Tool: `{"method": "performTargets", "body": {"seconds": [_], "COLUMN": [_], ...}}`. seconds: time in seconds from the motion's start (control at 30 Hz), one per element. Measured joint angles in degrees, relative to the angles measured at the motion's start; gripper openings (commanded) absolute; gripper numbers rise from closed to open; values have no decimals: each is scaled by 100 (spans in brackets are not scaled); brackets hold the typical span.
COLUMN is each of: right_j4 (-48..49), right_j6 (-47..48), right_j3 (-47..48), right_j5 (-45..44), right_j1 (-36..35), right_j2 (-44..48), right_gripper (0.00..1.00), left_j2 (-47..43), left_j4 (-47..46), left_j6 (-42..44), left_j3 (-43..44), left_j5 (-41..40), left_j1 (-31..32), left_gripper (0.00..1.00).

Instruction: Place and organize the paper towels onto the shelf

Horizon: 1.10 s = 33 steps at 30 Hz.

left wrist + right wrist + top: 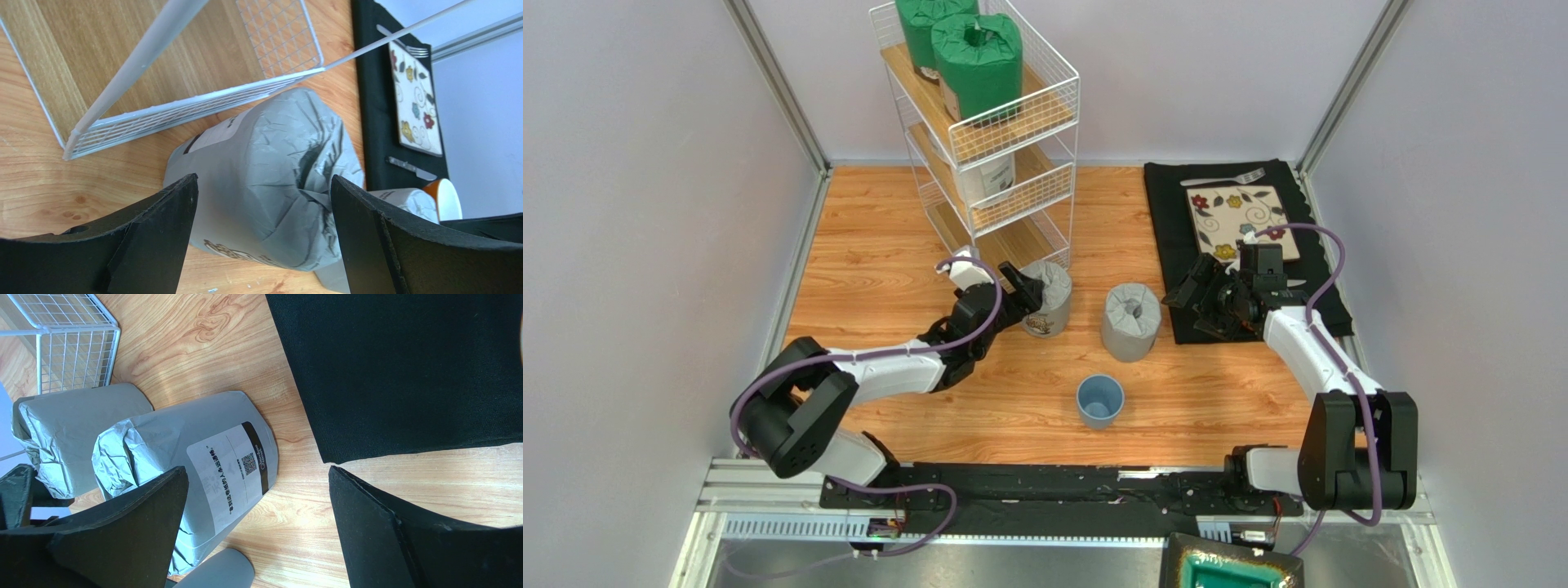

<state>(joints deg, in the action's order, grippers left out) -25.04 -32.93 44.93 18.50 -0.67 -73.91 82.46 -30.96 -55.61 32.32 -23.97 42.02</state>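
Two green paper towels (979,64) stand on the top tier of the white wire shelf (1044,116), and a white one (989,178) sits on the middle tier. Two grey rolls stand on the table. One grey roll (1051,300) is beside the shelf's foot. My left gripper (1026,292) is open right against it, and in the left wrist view the roll (264,177) fills the space ahead of the spread fingers (159,233). The other grey roll (1130,321) stands to the right. My right gripper (1195,294) is open beside that roll (202,459), holding nothing.
A small blue cup (1100,399) stands in front of the grey rolls. On the right lies a black mat (1173,233) with a floral plate (1244,221) and a fork. The shelf's wire frame (184,110) is just beyond the left gripper.
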Motion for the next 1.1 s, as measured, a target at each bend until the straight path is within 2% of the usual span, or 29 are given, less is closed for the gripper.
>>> {"method": "performTargets", "body": {"seconds": [0.23, 0.33, 0.43, 0.53, 0.73, 0.83, 1.1], "right_j4": [0, 0, 0, 0, 0, 0, 2], "right_j6": [9, 22, 22, 24, 24, 24, 22], "right_j3": [0, 0, 0, 0, 0, 0, 0], "right_j5": [2, 2, 0, 0, 0, 0, 2], "right_j1": [0, 0, 0, 0, 0, 0, 0], "right_j2": [0, 0, 0, 0, 0, 0, 0], "right_gripper": [88, 88, 88, 88, 88, 88, 88], "left_j2": [267, 343, 400, 420, 420, 398, -240], "left_j4": [42, 20, -9, -79, -219, -254, -13], "left_j6": [-2, -26, -42, -68, -35, 11, 85], "left_j3": [2, 24, 74, 83, 85, 57, -372], "left_j5": [-59, -59, -57, -52, -33, -17, 210], "left_j1": [0, 0, 0, 0, -4, -4, -4], "left_gripper": [85, 80, 72, 60, 47, 43, 41]}}
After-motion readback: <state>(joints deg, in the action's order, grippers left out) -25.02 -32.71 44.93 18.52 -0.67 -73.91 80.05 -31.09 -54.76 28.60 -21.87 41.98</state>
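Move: The left gray paper towel roll stands upright, its middle about 3 cm ahead of the open left hand, 3 cm to its right and 5 cm lower. The second gray roll is some 13 cm to the right of that roll and 4 cm nearer the base. The blue cup lies about 13 cm back and 11 cm right of the left hand, the bottom shelf's middle some 11 cm ahead and 3 cm left. From the right hand the left gray roll is roughly 23 cm left, 4 cm ahead. The left gray roll gets pinched at its upper rim by the left hand: the hand sinks some 2 cm with fingers wide, then rises about 1 cm and edges slightly forward while closing to about half, one finger on the side wall and the other at the crumpled top by the core. Still gripping, it pulls back about 2 cm, away from the shelf. ##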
